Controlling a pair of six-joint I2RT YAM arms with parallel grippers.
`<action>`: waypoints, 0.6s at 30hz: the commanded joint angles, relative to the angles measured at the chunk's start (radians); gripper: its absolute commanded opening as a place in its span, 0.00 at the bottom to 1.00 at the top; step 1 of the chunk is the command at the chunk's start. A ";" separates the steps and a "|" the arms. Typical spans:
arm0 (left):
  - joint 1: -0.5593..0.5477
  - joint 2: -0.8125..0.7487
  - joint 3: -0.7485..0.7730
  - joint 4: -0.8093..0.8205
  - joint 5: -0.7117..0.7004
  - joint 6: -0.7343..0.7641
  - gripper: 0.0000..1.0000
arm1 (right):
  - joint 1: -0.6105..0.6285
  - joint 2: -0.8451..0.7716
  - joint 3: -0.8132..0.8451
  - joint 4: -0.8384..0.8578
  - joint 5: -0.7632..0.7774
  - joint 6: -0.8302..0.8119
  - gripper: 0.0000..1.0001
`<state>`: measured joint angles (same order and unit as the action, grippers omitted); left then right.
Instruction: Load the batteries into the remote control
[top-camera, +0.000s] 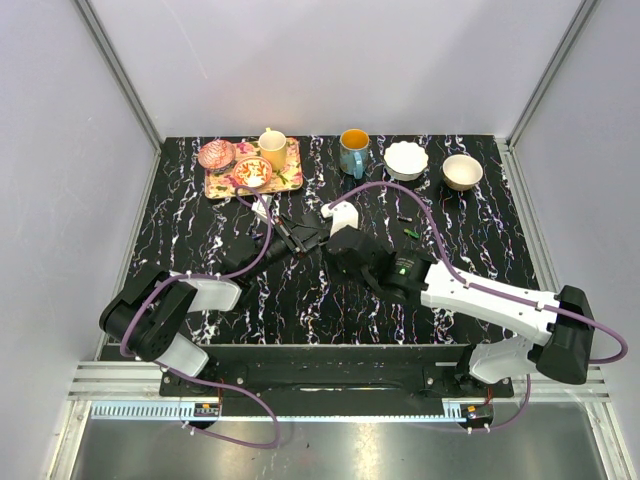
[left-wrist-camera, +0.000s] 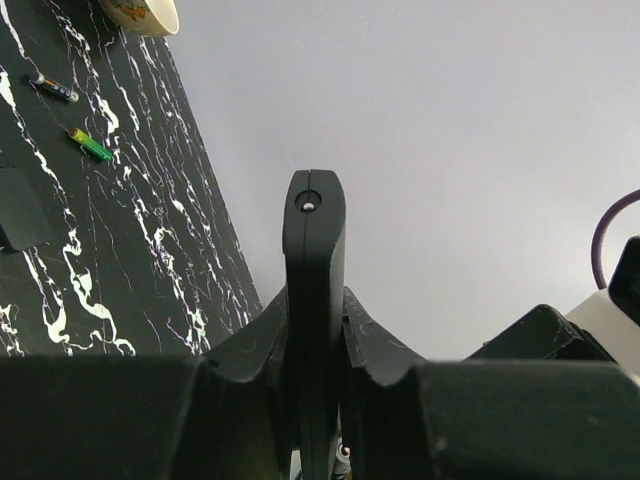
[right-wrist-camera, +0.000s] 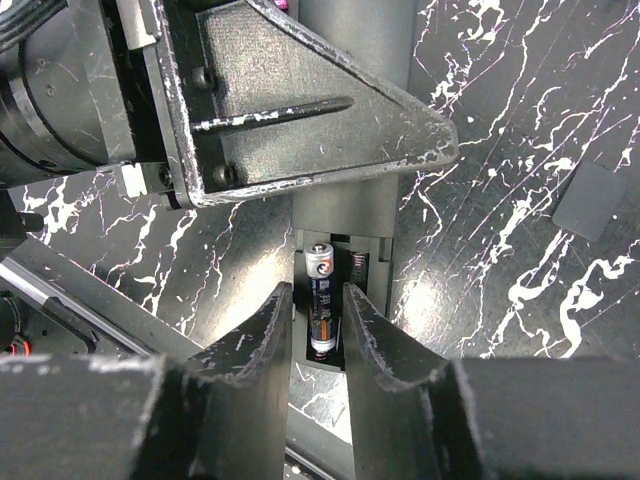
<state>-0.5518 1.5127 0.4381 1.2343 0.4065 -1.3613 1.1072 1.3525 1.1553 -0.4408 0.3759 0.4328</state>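
The black remote control (left-wrist-camera: 313, 230) is held edge-on off the table, with my left gripper (left-wrist-camera: 313, 300) shut on it. In the right wrist view its back faces up and the battery compartment (right-wrist-camera: 335, 290) is uncovered. One battery (right-wrist-camera: 322, 285) lies in the left slot; the slot beside it shows a bare spring (right-wrist-camera: 357, 262). My right gripper (right-wrist-camera: 317, 300) is open and straddles that battery with a thin gap on each side. Two loose batteries (top-camera: 405, 217) (top-camera: 410, 232) lie on the table right of the grippers; the left wrist view shows a dark battery (left-wrist-camera: 55, 88) and a green battery (left-wrist-camera: 90, 145).
A flat dark cover piece (right-wrist-camera: 590, 200) lies on the marbled black table (top-camera: 480, 240). Along the back stand a flowered tray (top-camera: 290, 183) with cups and a small bowl, a blue mug (top-camera: 353, 152), a white bowl (top-camera: 406, 159) and a tan bowl (top-camera: 462, 171).
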 joint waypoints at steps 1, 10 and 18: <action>-0.002 -0.026 0.007 0.278 -0.028 -0.001 0.00 | 0.011 -0.046 0.063 -0.018 0.038 0.007 0.32; -0.002 -0.025 0.007 0.277 -0.023 -0.001 0.00 | 0.010 -0.062 0.098 -0.045 0.052 0.000 0.40; -0.003 -0.022 0.010 0.275 -0.020 0.005 0.00 | -0.020 -0.170 0.087 -0.052 0.032 0.066 0.60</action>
<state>-0.5518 1.5127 0.4381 1.2369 0.4057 -1.3617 1.1069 1.2758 1.2186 -0.4995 0.4007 0.4438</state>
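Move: The loaded battery lies in its slot in the remote, just past the right fingertips: about 1 cm ahead, 1 cm left and 2 cm below. From there the battery cover is on the table some 13 cm ahead and 14 cm right; the green battery is about 17 cm ahead and 21 cm right, and the dark battery 21 cm ahead and 19 cm right, all roughly 14 cm down. From the left hand, gripping the remote, the loaded battery lies about 5 cm back, 2 cm right, near its height. The right fingertips, already parted around the battery in its slot, spread plainly wider and come away from the remote, the hand lifting nearly straight up about 4.5 cm and easing a centimetre to its right near the end, with hardly any wrist tilt. The left hand keeps its grip and holds the remote still beneath. ##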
